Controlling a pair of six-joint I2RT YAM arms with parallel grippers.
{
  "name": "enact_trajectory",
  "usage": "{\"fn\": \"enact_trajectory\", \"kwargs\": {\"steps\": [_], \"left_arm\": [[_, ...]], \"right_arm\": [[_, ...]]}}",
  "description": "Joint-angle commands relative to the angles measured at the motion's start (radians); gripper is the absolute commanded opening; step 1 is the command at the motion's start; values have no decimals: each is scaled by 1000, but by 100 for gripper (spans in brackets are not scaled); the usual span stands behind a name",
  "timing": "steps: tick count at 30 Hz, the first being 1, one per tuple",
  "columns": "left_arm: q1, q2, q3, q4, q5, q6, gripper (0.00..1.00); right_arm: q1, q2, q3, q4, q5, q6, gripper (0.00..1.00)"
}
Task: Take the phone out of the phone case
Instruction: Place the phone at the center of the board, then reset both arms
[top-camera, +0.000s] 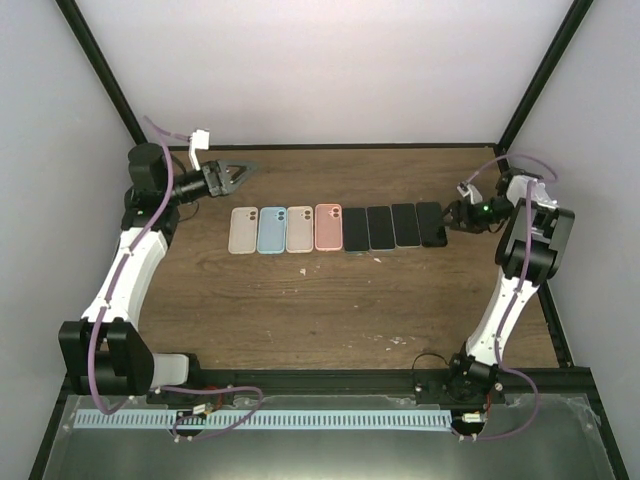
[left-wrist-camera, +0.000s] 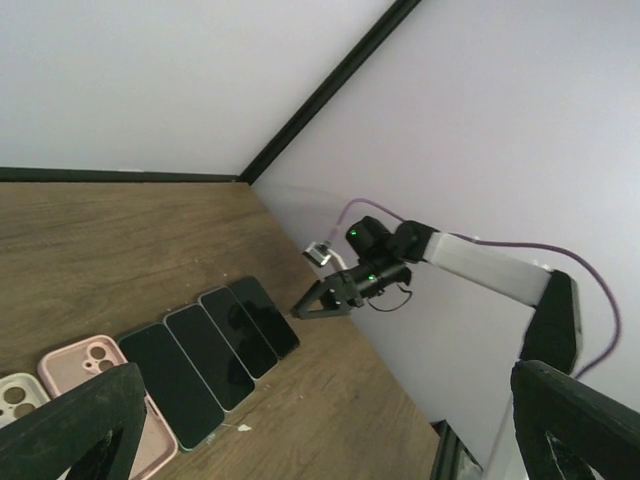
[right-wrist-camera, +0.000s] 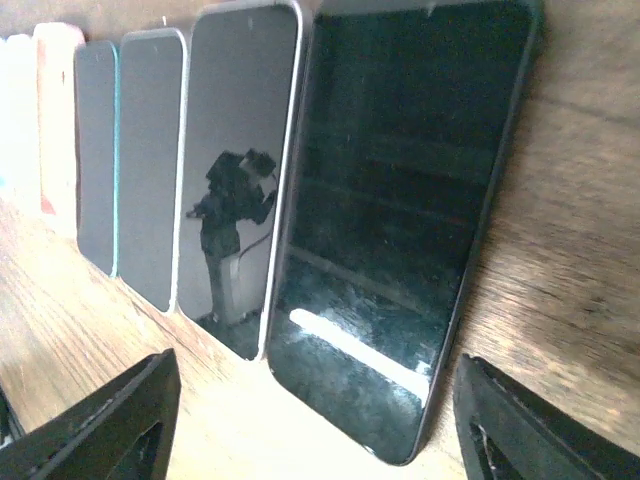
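Several empty phone cases lie in a row at mid-table: beige (top-camera: 243, 230), blue (top-camera: 272, 230), beige (top-camera: 299, 229) and pink (top-camera: 328, 227). To their right lie several bare black phones, screens up, ending with the rightmost phone (top-camera: 431, 223) (right-wrist-camera: 400, 230). My right gripper (top-camera: 447, 218) (right-wrist-camera: 320, 430) sits low at that phone's right end, open, its fingers (right-wrist-camera: 100, 420) standing either side of the phone without touching it. My left gripper (top-camera: 240, 172) (left-wrist-camera: 320, 440) hangs open and empty over the far left of the table, apart from the cases.
The wooden table (top-camera: 300, 300) is bordered by white walls and black frame posts (top-camera: 100, 70). The right arm (left-wrist-camera: 480, 265) reaches in from the right wall side. A small white scrap (left-wrist-camera: 242, 427) lies in front of the phones.
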Motion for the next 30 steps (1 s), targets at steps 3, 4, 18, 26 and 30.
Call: {"fn": "enact_trajectory", "kwargs": {"steps": [3,4,18,26,30], "left_arm": [[51,-11,62,-150,-61,144,100],[68,-10,71,-172,-65,159,100],[339,-80,113,-386,-341,442,100],[381,-137,-84,-285,-549,555,100],[378,-147,-261,-125,-590,544,100]], "right_arm": [[11,-119,13,44,28,-1,79],[11,-127,15,44,28,-2,81],[15,-408,-126,342,-60,121,100],[16,-681,-446,806,-37,324,100],[48,-800,-619,1040,28,418,100]]}}
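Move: Just off the right hand's fingertips, the black phone, already laid at the right end of the row, has its middle about 4 cm left, 3 cm ahead and 3 cm below; level with it, the next phone lies some 11 cm left of the hand and the third phone 18 cm left. From the left hand, the black phone is about 48 cm right and 4 cm ahead, the pink case 20 cm right and 4 cm ahead, both some 33 cm lower. Rising about 17 cm away from the black phone, the right hand spreads its half-open fingers fully and tips them up some 40 degrees, drifting a couple of centimetres forward and then back. The empty left hand swings about 20 cm left, away from the row, turning counter-clockwise and rolling its left side up, and sinks 7 cm, nearly all of that at the end. ##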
